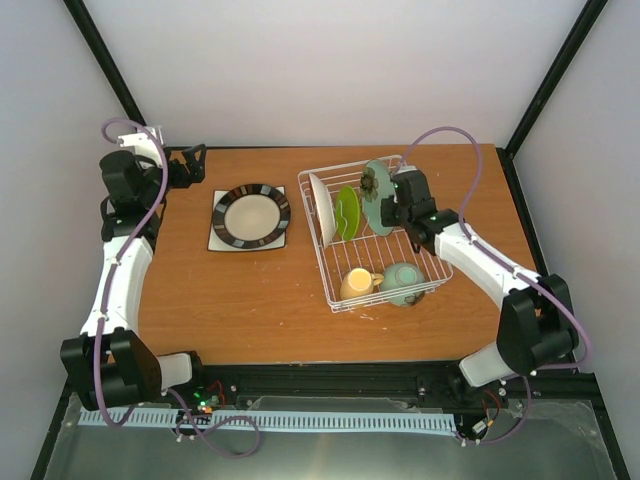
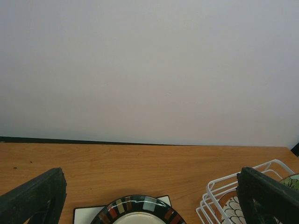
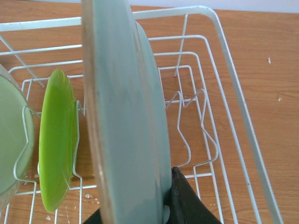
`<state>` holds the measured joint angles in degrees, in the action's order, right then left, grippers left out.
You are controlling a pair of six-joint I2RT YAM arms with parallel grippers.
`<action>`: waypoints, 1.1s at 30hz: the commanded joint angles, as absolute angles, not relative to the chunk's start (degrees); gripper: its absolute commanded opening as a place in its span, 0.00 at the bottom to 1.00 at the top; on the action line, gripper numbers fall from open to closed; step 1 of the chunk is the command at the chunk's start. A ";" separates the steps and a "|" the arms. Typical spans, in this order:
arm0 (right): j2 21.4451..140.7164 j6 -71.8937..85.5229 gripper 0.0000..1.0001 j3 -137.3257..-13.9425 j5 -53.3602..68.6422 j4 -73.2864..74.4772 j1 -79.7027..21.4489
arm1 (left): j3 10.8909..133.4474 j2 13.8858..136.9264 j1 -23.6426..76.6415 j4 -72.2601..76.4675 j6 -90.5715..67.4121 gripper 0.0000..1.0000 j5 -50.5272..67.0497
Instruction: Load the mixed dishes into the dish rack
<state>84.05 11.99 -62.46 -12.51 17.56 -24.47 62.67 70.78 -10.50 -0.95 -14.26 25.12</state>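
Observation:
The dish rack [image 1: 432,262] stands right of centre. In its prongs stand a white petal-patterned plate [image 1: 318,205] and a lime green plate [image 1: 347,212]. My right gripper [image 1: 388,207] is shut on the rim of the pale teal plate [image 1: 377,195], held upright over the prong row; the wrist view shows that plate [image 3: 126,116] edge-on beside the lime green plate [image 3: 58,140]. A yellow mug [image 1: 357,283] and a mint-green bowl [image 1: 403,282] lie in the rack's near end. The dark striped-rim plate [image 1: 251,214] rests on the square white plate [image 1: 218,240]. My left gripper [image 1: 192,166] is open, left of them.
The left wrist view looks low across the table at the striped-rim plate [image 2: 138,211], the rack's corner [image 2: 219,191] and the petal plate [image 2: 233,211]. Black frame posts rise at both back corners. A black rail runs along the table's near edge [image 1: 330,375].

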 commanded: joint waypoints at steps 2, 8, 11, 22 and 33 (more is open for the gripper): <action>86.78 12.54 0.03 -66.17 -10.67 12.05 -24.33 | 63.46 71.12 -10.82 -0.83 -11.80 1.00 24.81; 90.26 13.57 0.03 -67.66 -6.60 14.05 -24.35 | 68.83 75.81 -10.82 -11.23 -12.13 1.00 17.16; 90.61 13.94 0.10 -67.85 -6.24 14.53 -24.34 | 71.64 79.65 -10.89 -17.25 -12.08 1.00 13.94; 87.88 13.91 0.43 -67.05 -7.98 14.94 -24.35 | 73.41 87.32 -11.00 -25.48 -9.40 0.58 22.64; 75.43 13.26 0.54 -64.87 -15.40 15.25 -24.26 | 71.51 96.13 -11.91 -31.32 -7.43 0.42 29.12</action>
<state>79.53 14.20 -65.17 -11.84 16.32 -24.32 71.00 93.93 -11.49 -28.67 -8.75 25.30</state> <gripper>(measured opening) 0.533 0.459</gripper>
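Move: In the rack, the slot for the flowered plate still in the right fingers lies about 5 cm ahead, 2 cm left and 8 cm below that hand. The lime plate stands 6 cm left of the slot, the white plate another 5 cm left; the yellow mug is 12 cm back, 5 cm left of the hand, 15 cm down. From the left hand, the dark-rimmed plate lies roughly 7 cm ahead, 6 cm right and 33 cm below. Lowering the flowered plate about 3.5 cm into the rack, edging slightly forward and left, the right hand then opens its fingers to about half, lets go and rises some 9 cm, drawing back a little. The left hand eases forward-left, then drops about 20 cm towards the dark-rimmed plate, tipping its fingers down 40 degrees and half closing them, touching nothing. ##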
